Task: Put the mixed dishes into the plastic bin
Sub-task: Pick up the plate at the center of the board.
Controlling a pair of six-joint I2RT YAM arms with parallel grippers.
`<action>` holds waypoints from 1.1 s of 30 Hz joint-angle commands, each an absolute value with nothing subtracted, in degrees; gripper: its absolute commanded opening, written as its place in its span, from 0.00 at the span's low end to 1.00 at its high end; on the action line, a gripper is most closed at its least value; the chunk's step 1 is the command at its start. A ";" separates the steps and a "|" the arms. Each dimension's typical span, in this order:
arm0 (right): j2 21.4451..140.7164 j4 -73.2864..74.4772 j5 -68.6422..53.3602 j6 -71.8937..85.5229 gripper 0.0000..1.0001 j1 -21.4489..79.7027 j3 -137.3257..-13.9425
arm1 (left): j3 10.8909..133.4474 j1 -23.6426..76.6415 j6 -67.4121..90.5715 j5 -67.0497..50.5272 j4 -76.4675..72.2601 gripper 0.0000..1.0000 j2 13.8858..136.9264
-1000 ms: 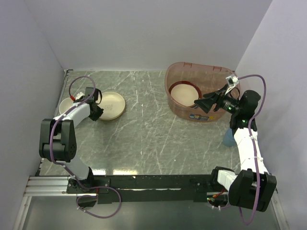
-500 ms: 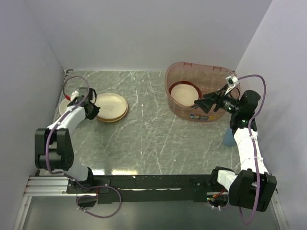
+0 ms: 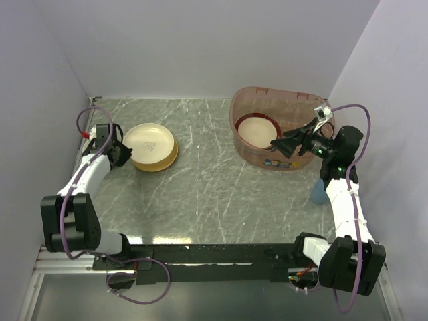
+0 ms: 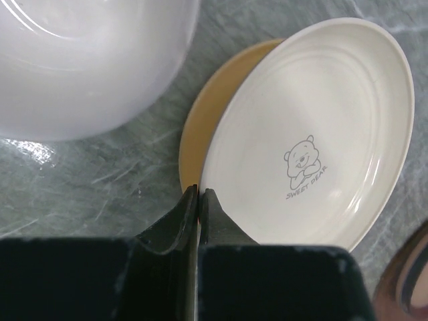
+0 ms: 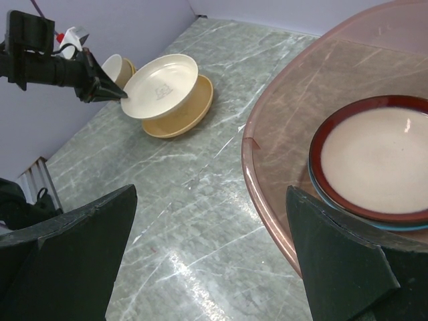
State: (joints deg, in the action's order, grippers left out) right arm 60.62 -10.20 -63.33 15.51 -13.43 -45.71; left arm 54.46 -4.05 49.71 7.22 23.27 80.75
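My left gripper is shut on the near rim of a cream dish with a bear print. The dish is tilted, its gripped edge raised off the yellow-orange plate beneath it. In the top view the left gripper sits at the left edge of the cream dish. The plastic bin stands at the back right and holds a red-rimmed dish. My right gripper hovers open over the bin's front wall, with nothing between its jaws. A light blue cup stands beside the right arm.
A white bowl sits just left of the stacked plates, close to the left wall. In the right wrist view, the bin's rim lies between the spread fingers. Walls enclose the table on three sides.
My left gripper has shut on the cream dish's rim and risen, tipping the dish up off the yellow-orange plate. The right arm has not moved.
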 commanded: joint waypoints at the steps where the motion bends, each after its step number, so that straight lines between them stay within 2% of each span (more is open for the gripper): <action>1: 60.03 -10.90 -64.69 13.54 1.00 -13.62 -47.72 | 52.83 -4.31 45.45 0.45 17.33 0.01 74.28; 6: 59.94 -11.95 -66.09 12.31 1.00 -13.71 -46.67 | 46.86 -4.22 39.65 -11.67 9.24 0.01 66.90; 12: 59.15 -7.92 -64.17 7.66 1.00 -13.28 -47.37 | 43.16 -4.22 40.34 -16.78 5.28 0.01 61.44; 18: 58.97 9.03 -58.98 -5.17 1.00 -8.80 -53.42 | 40.96 -4.13 41.13 -21.35 1.94 0.01 57.31; 22: 60.02 25.00 -53.01 -15.19 1.00 -1.34 -59.14 | 39.99 -3.08 41.57 -21.71 1.15 0.01 54.06; 25: 60.90 31.09 -47.74 -19.07 1.00 5.00 -63.01 | 39.03 -0.71 42.10 -19.61 0.79 0.01 51.16; 33: 63.10 36.03 -41.67 -17.05 1.00 15.11 -70.31 | 36.21 6.85 45.70 -13.01 -1.67 0.01 44.30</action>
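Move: In my left hand's fingers is the white plate by its near-left rim, its middle some 7 cm right and 5 cm ahead. My open right hand waits about 50 cm right, 5 cm nearer me and 18 cm higher. From the left hand, the yellow plate is 9 cm right, 4 cm ahead, 8 cm below; the bowls are 14 cm left, 2 cm ahead, slightly lower. From the right hand, the white plate is 45 cm left, 10 cm ahead, 17 cm below; the bin lies straight ahead 15 cm, 20 cm below. Keeping the rim pinched, I lift my left hand about 12 cm while carrying the white plate as far to the right towards my other hand and half as far back, tipping the fingers up and swinging them clockwise some 30 degrees each. Partway through, my open right hand sets off left towards the plate and somewhat back, dipping its fingers and turning them counter-clockwise, touching nothing. ##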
